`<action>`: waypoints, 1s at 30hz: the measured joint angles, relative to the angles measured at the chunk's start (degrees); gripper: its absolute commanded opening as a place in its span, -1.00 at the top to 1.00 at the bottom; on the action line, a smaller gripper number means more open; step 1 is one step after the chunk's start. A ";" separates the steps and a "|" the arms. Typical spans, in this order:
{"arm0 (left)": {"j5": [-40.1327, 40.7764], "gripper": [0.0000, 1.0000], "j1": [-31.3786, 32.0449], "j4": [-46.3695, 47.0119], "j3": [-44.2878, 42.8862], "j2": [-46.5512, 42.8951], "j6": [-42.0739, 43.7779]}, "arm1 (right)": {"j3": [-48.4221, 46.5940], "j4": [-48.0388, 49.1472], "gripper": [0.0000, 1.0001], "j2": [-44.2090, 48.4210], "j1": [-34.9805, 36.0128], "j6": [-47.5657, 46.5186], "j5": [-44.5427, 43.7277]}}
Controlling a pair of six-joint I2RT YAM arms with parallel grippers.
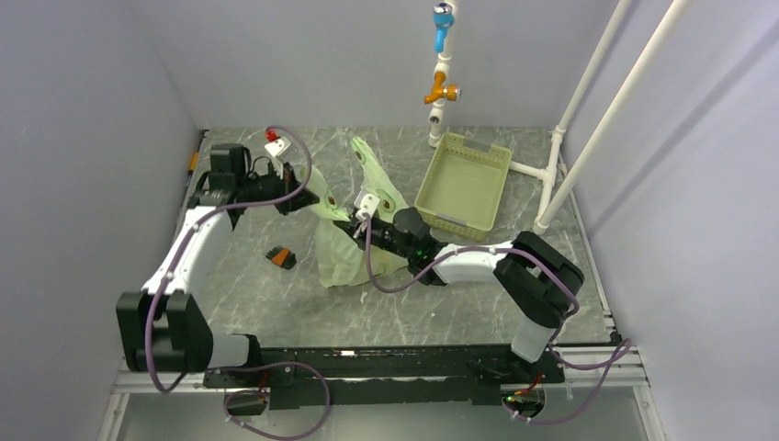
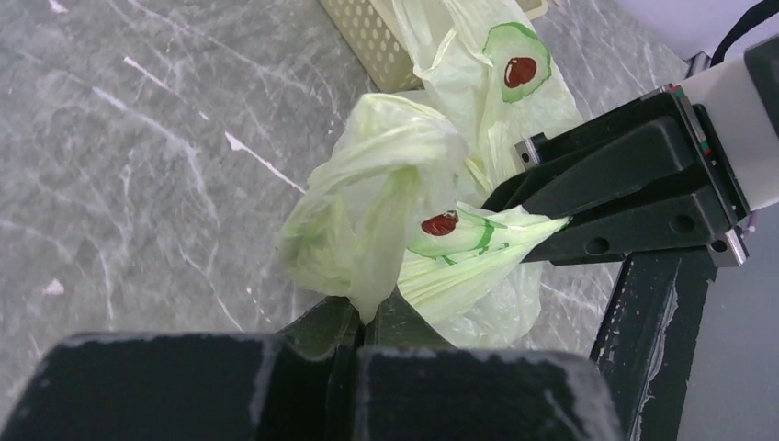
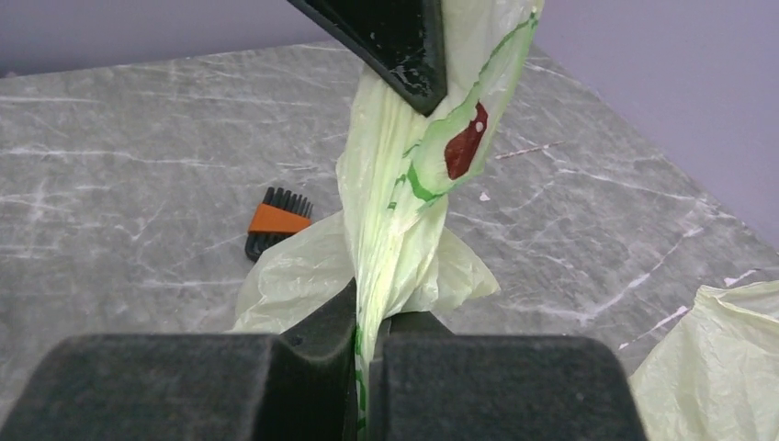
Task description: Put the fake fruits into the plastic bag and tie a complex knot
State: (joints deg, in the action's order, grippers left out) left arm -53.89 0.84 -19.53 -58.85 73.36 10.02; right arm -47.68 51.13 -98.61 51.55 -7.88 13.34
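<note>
The plastic bag (image 1: 344, 262) is pale yellow-green film with avocado prints, and its body rests on the table between the arms. My left gripper (image 1: 308, 197) is shut on a bunched part of the bag (image 2: 386, 211), and the film sits pinched between the left gripper's (image 2: 377, 308) jaws. My right gripper (image 1: 358, 225) is shut on a twisted strand of the bag (image 3: 395, 211), which runs up from the right gripper (image 3: 372, 317) to a left finger (image 3: 395, 37). The right fingers (image 2: 625, 193) show in the left wrist view, clamped on that strand. The fake fruits are not visible.
A small orange-and-black block (image 1: 281, 257) lies left of the bag, also seen in the right wrist view (image 3: 276, 220). A pale green rigid tray (image 1: 464, 184) stands at the back right. White pipes (image 1: 588, 138) with valves rise at the back and right. A loose bag handle (image 1: 372, 170) sticks up behind.
</note>
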 measured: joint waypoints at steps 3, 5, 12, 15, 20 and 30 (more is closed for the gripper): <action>-3.43 1.00 -0.07 -4.11 -5.73 5.60 5.35 | -1.36 -1.31 0.26 -0.33 -0.46 -0.26 -0.63; -3.21 1.00 -1.01 -4.72 -6.21 5.97 9.62 | -1.55 -2.14 -0.24 0.04 -0.85 -0.79 0.42; -4.17 1.00 -5.49 -6.71 -6.40 4.37 20.81 | -3.19 -18.69 -0.65 10.54 -3.91 -2.86 10.08; -5.92 1.00 -5.22 -10.36 -7.23 4.35 25.66 | -7.19 -26.91 -0.67 16.59 -6.45 -3.06 14.88; -7.80 1.00 -4.96 -14.21 -7.69 3.58 32.15 | -17.59 -36.22 -0.71 19.58 -15.15 0.15 20.90; -7.54 1.00 -1.64 -16.76 -7.69 -0.15 39.60 | -27.50 -48.13 -0.90 2.45 -29.70 13.05 29.46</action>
State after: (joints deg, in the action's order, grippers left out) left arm -61.43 -0.80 -36.29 -66.54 73.21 49.63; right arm -75.18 3.01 -96.16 21.85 5.17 42.81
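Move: My right hand, pinching the bag's twisted neck, goes next for the free upright handle of the bag, about 10 cm ahead of it, 6 cm to its right and slightly lower. The bag body hangs some 10 cm below and 5 cm back; the basket is roughly 27 cm right, 10 cm farther out and 13 cm lower. From my left hand, which holds the other handle, the free handle lies about 13 cm right, 5 cm ahead and 6 cm lower. I open my right fingers wide and let go of the twisted neck, lift clear by some 16 cm while swinging right, then arc forward and down about 10 cm to bring the open fingers around the free handle, tipping them down some 30 degrees. My left hand keeps its handle pinched, shifting a few centimetres forward and left, then easing back and slightly up as it rolls about its own fingers. ##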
